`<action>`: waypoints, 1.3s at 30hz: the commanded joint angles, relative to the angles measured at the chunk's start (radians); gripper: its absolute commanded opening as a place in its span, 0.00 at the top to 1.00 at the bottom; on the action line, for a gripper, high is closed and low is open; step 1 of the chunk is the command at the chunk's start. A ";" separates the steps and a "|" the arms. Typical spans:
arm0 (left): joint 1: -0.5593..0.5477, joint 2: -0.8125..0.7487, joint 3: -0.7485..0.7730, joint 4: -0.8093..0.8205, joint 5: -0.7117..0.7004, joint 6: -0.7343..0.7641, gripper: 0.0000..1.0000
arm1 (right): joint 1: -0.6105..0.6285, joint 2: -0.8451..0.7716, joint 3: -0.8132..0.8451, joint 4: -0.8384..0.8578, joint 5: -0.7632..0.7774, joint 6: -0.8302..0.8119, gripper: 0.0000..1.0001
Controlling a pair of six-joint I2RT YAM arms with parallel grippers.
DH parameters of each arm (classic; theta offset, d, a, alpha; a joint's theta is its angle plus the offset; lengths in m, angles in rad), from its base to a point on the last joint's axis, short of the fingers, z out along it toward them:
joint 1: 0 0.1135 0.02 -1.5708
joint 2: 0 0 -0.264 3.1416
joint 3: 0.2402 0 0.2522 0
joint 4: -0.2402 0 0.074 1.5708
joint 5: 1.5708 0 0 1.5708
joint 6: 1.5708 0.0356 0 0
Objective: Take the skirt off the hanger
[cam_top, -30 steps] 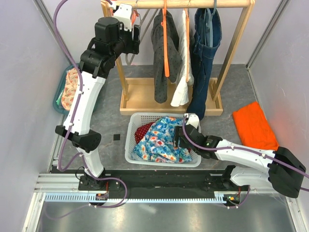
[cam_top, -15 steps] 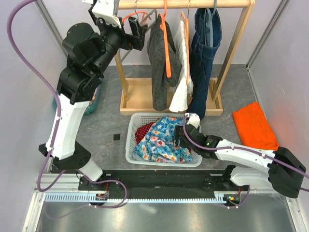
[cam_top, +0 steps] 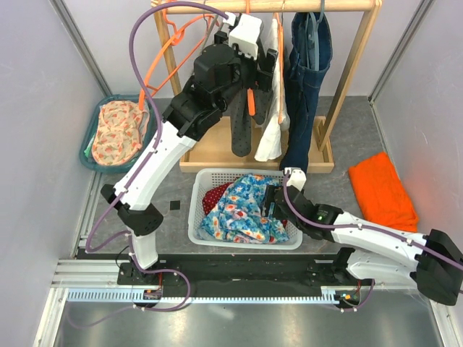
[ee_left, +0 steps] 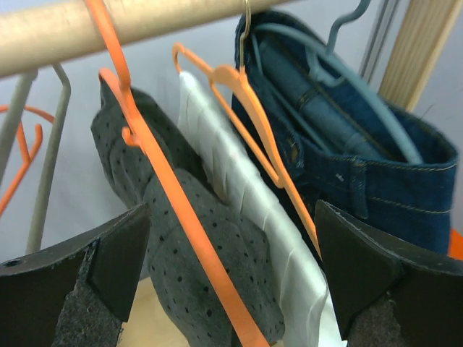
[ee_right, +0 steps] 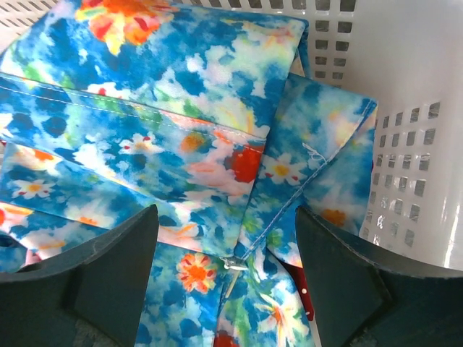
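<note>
The blue floral skirt lies crumpled in the white basket, off any hanger. My right gripper hovers just over it, open, with nothing between its fingers. An empty orange hanger dangles at the left end of the wooden rail. High at the rail, my left gripper stands wide open, facing a grey dotted garment and a white pleated garment, each on an orange hanger.
Jeans hang on a grey-blue hanger at the right of the rack. The rack's wooden base stands behind the basket. A teal basin with patterned cloth sits far left, a folded orange cloth on the right.
My left arm has swung right along the rail, from its left end to the hanging garments, its jaws opening wide. The orange hanger stays at the left end. The right jaws opened slightly.
</note>
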 commanded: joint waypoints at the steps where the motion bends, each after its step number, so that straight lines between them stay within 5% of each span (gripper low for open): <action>1: -0.005 -0.017 0.016 0.043 -0.080 -0.011 0.00 | -0.002 -0.032 -0.020 -0.008 0.027 0.011 0.17; 18: -0.001 0.009 -0.133 0.074 -0.181 0.046 0.01 | -0.003 -0.077 -0.002 -0.056 0.037 0.013 0.16; 22: 0.004 -0.011 -0.148 0.071 -0.181 0.041 0.65 | -0.003 -0.079 0.003 -0.064 0.039 0.014 0.16; 25: 0.005 -0.020 -0.153 0.068 -0.166 0.043 0.97 | -0.003 -0.079 0.009 -0.067 0.039 0.014 0.16; 39: 0.012 -0.011 -0.088 0.086 -0.192 0.036 0.98 | -0.003 -0.095 0.032 -0.084 0.043 0.008 0.16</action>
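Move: The near arm of the orange skirt hanger, which carries the grey dotted skirt, lies about 4 cm ahead of the left hand, 2 cm left and 5 cm below. The white garment's hanger is some 7 cm to the right of it and level in reach; the bare grey hanger is about 8 cm to its left. From the right hand, the skirt hanger is roughly 25 cm ahead, 9 cm left and 38 cm up. The left hand sinks about 6 cm, easing forward and left, and pinches the skirt hanger's near arm. ##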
